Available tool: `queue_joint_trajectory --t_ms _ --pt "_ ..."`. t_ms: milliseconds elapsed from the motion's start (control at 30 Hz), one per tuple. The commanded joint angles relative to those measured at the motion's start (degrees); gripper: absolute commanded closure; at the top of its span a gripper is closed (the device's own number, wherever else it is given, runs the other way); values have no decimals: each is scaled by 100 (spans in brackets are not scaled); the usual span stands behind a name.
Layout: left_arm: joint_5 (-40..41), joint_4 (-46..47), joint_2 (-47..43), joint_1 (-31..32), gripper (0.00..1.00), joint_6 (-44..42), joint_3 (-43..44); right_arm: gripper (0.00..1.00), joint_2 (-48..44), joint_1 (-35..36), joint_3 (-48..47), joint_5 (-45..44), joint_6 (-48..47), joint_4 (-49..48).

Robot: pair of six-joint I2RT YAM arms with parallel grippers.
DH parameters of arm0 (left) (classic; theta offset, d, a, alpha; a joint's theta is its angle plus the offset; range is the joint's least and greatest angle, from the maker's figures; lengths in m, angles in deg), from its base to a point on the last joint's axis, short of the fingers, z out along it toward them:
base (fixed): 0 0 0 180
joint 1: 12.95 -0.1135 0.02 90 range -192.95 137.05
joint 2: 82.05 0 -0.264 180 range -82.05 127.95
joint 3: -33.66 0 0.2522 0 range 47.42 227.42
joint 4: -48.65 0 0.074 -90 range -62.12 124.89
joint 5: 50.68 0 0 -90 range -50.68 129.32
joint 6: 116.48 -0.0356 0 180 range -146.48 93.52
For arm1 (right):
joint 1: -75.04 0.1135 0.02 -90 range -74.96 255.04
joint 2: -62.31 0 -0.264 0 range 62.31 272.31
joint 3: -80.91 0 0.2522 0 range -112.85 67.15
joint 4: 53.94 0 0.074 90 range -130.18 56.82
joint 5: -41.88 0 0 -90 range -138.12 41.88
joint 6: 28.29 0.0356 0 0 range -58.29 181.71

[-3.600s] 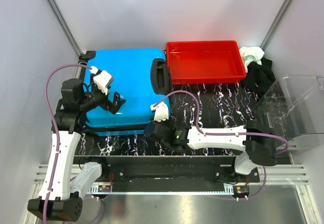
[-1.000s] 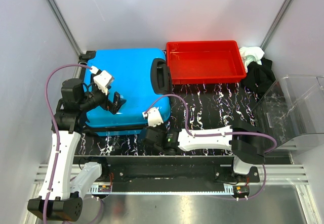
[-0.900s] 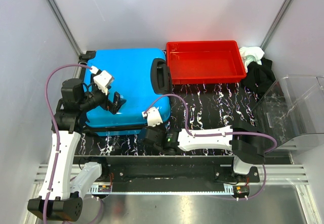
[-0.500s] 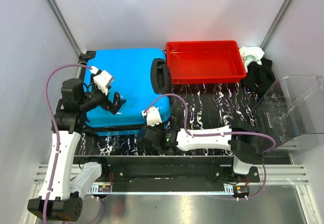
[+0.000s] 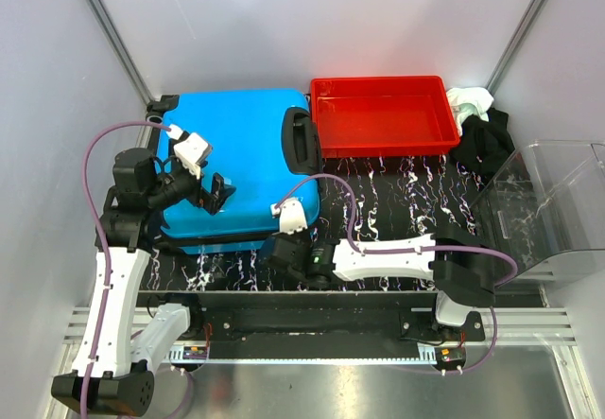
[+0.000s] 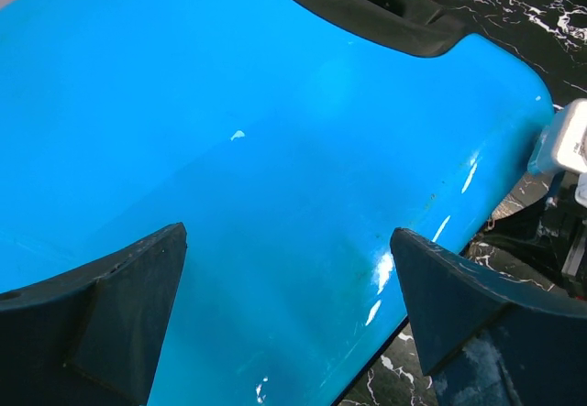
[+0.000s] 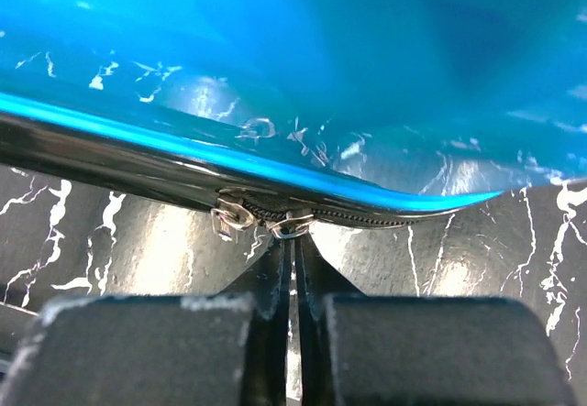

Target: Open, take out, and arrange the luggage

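Note:
The luggage (image 5: pixel 236 149) is a bright blue hard-shell suitcase lying flat and closed at the back left, its black handle (image 5: pixel 298 143) on the right side. My left gripper (image 5: pixel 214 192) hovers open over the blue shell (image 6: pixel 275 149), with both fingers (image 6: pixel 110 305) spread wide and nothing between them. My right gripper (image 5: pixel 281 246) is at the suitcase's near right corner. In the right wrist view its jaws (image 7: pixel 294 241) are pressed together on a metal zipper pull (image 7: pixel 293 226) on the black zipper track. A second zipper slider (image 7: pixel 229 219) sits just left of it.
A red plastic tray (image 5: pixel 383 140) stands right of the suitcase at the back. Black and white clothes (image 5: pixel 477 126) lie at the back right. A clear plastic bin (image 5: pixel 558 211) stands at the right edge. Black marbled tabletop (image 5: pixel 406 192) lies between them.
My right gripper's jaws have closed from partly open onto the zipper pull at the suitcase's near corner. The left arm has barely moved.

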Motion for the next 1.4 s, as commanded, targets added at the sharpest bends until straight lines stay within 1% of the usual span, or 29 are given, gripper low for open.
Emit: queue_joint_trajectory --t_ms 0,100,233,300,367,400,433,467,500,533,567,600,633,667,733,800,867,900,933,1000,1033,1067,1133,1167,1233,1267,1300,1333,1367 --pt "-345 228 -75 31 2 83 -5 100 -539 -272 141 -358 -71 -741" --pt "-424 254 -49 110 5 153 4 100 -811 -299 465 -120 -291 -977" --pt "-135 412 109 496 7 259 30 100 -1058 -360 853 12 -617 -1347" --pt "145 465 215 821 8 285 74 100 -1163 -422 1090 205 -958 -1777" --pt "427 509 399 1321 8 276 162 100 -1216 -492 1362 311 -1109 -2215" --pt "759 518 469 1514 8 207 188 100 -1260 -527 1433 355 -1205 -2366" --pt "945 527 566 1908 7 163 241 100 -1278 -545 1503 373 -1276 -2463" --pt "1269 527 758 2112 7 66 354 100 -1296 -545 1678 373 -1459 -2734" --pt "1429 527 891 2288 7 22 434 100 -1331 -545 1749 364 -1522 -2832" --pt "1570 509 1014 2612 7 -5 513 100 -1366 -553 1828 355 -1575 -2946" --pt "1815 501 1285 2754 7 -48 723 100 -1384 -562 2056 390 -1680 -3278" --pt "1939 501 1418 2877 6 -58 829 100 -1418 -588 2180 417 -1716 -3464" --pt "2053 501 1559 3079 6 -58 961 100 -1436 -597 2303 434 -1734 -3849" --pt "2272 492 1865 3185 6 -75 1084 100 -1454 -597 2513 478 -1795 -4044" --pt "2405 448 2165 3448 7 -101 1453 100 -1445 -597 2681 566 -1935 -4570" --pt "2441 378 2526 3633 8 -154 1830 100 -1366 -598 2752 601 -2076 -4670" --pt "2380 369 2728 3678 8 -163 2068 100 -1253 -606 2682 645 -2181 -4644" --pt "2406 369 2990 3678 8 -111 2330 100 -1208 -598 2673 645 -2217 -4644" --pt "2476 369 3132 3678 8 -15 2516 100 -1182 -597 2664 637 -2208 -4670" --pt "2905 308 3649 3678 8 617 2876 100 -1129 -598 2673 610 -2226 -4696" --pt "3098 272 3852 3678 10 898 3270 100 -1120 -597 2673 532 -2235 -4696" --pt "3413 246 3993 3678 14 1466 3439 100 -1085 -597 2673 479 -2209 -4679" --pt "3757 132 4431 3705 19 1944 3938 100 -1059 -597 2612 304 -2147 -4513" --pt "4107 79 4573 3731 19 2512 4116 100 -1015 -597 2585 259 -2112 -4460" --pt "4330 -193 5107 3827 20 2789 4485 100 -962 -606 2559 223 -2077 -4433" --pt "4679 -333 5328 3871 20 2999 4948 100 -910 -606 2550 223 -2068 -4424" --pt "4856 -691 5531 3941 22 3097 5170 100 -883 -606 2533 223 -2068 -4424" --pt "5049 -869 5863 3968 24 3193 5381 100 -848 -606 2489 206 -2050 -4380" --pt "5356 -1018 5980 3994 26 3386 5600 100 -804 -606 2471 215 -2024 -4363"
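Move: The luggage handle lies about 9 cm ahead of the open left gripper, 15 cm to its right and 8 cm below; the red bin's middle is roughly 18 cm ahead, 34 cm right and 25 cm below. The right gripper is already shut on the zipper pull at its fingertips, about 1 cm ahead, with the second pull 2 cm to the left and the luggage's near right corner some 7 cm right and 4 cm ahead. Bring the left gripper about 20 cm right across the luggage lid, dipping some 3 cm on the way, then swing forward about 13 cm and rise back to the handle's right side, tipping the fingers down and narrowing them a little. Meanwhile keep the right fingers pinched on the zipper pull and draw 2 cm right and slightly forward towards the near corner, rolling the hand's left side up. ##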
